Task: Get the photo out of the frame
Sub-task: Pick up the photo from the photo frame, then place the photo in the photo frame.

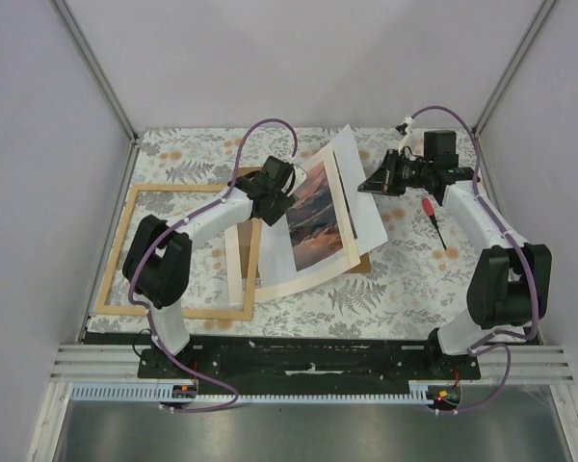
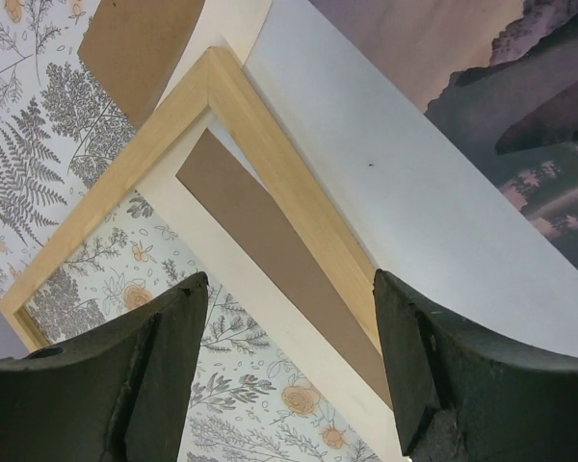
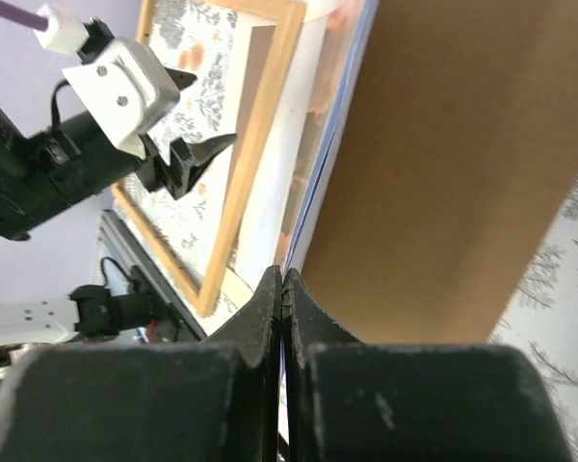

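Note:
The photo point(image 1: 318, 217), a white sheet with an orange sunset print, lies tilted across the table's middle. Its right edge is lifted, and my right gripper point(image 1: 371, 183) is shut on that edge. In the right wrist view the closed jaws point(image 3: 283, 274) meet the thin paper edge point(image 3: 328, 144). The light-tan frame point(image 1: 116, 250) lies flat at the left. My left gripper point(image 1: 275, 202) hangs open above the frame's corner point(image 2: 270, 164) with nothing between its fingers point(image 2: 289, 279). The photo's white margin point(image 2: 414, 192) is to its right.
A cream mat point(image 1: 299, 279) lies over the photo, and a brown backing board point(image 3: 443, 173) beneath both. A red-handled screwdriver point(image 1: 433, 219) lies on the floral cloth by the right arm. Grey walls close in the back and sides.

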Robot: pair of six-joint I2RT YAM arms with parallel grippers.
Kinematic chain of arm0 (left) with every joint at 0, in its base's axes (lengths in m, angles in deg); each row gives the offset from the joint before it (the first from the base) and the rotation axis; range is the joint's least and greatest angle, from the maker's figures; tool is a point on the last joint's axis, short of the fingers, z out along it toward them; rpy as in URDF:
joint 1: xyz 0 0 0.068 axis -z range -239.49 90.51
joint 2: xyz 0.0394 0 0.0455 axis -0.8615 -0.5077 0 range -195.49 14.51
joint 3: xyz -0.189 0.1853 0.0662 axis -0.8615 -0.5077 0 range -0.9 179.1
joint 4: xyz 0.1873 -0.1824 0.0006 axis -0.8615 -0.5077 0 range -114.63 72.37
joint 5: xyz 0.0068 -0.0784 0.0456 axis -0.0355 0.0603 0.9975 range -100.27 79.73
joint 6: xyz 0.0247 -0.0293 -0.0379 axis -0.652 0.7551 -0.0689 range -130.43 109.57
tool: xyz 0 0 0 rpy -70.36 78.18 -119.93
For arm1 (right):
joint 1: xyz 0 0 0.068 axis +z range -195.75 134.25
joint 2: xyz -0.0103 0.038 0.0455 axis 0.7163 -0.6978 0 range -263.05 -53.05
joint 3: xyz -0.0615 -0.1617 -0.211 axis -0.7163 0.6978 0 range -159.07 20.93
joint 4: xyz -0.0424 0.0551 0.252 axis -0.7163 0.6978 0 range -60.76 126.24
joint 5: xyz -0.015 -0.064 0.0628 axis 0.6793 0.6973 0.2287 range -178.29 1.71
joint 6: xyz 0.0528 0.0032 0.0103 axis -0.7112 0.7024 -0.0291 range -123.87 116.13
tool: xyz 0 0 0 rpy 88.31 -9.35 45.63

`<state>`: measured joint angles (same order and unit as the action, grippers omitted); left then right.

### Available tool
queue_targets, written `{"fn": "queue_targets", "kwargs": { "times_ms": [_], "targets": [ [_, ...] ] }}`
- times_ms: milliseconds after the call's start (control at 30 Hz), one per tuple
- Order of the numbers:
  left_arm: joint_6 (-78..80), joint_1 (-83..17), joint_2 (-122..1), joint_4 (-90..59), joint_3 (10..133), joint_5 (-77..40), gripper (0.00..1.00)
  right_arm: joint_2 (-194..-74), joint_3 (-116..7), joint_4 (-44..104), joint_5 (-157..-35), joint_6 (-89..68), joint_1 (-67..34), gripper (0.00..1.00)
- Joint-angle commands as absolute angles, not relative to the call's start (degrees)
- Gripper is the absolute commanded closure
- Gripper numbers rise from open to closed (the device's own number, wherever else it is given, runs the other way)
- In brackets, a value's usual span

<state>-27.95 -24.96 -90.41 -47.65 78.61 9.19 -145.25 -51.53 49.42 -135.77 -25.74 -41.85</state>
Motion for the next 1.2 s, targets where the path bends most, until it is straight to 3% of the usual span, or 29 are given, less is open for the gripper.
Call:
{"fn": "queue_targets", "kwargs": {
  "times_ms": [0, 500, 933, 1167],
  "targets": [
    [-28.45, -25.03, -88.59, -48.21, 81.02, 9.59, 0.24, -139.29, -54.21, 55.95, -129.34, -18.9, -42.49, 1.0],
    [-29.07, -25.03, -84.89, -49.88, 81.02, 10.47, 0.24, -132.42, -66.07, 58.77, -128.54, -24.34, -48.56, 1.0],
    [-28.28, -25.03, -84.01, -50.94, 81.63, 9.85, 0.24, -138.74, -84.09, 59.56, -132.93, -31.81, -47.51, 1.0],
    [-27.93, -25.03, -84.63, -51.29, 82.95, 10.56, 0.24, -140.32, -87.61, 55.52, -138.9, -36.55, -43.82, 1.0]
  ]
}}
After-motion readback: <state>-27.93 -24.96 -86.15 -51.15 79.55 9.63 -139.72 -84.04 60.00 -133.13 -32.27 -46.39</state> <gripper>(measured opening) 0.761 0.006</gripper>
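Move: Under and to the left of the shut right fingers, which already pinch the photo's edge, the photo's middle lies about 8 cm left, 3 cm ahead and 11 cm below. The raised right side of the cream mat is roughly 4 cm left, 2 cm ahead and 11 cm below that hand; the red screwdriver sits some 14 cm to its right, 2 cm ahead and 15 cm below. From the open left hand, the photo's middle is around 10 cm right, 2 cm ahead and 3 cm lower. Lifting the pinched photo, the right hand climbs about 23 cm above the mat and backing board, swinging some 6 cm to the right on the way and then partly back left. The wrist tips the fingers upward by roughly 25 degrees while they stay shut on the sheet. The left hand, still open, rises about 3 cm over the wooden frame. ##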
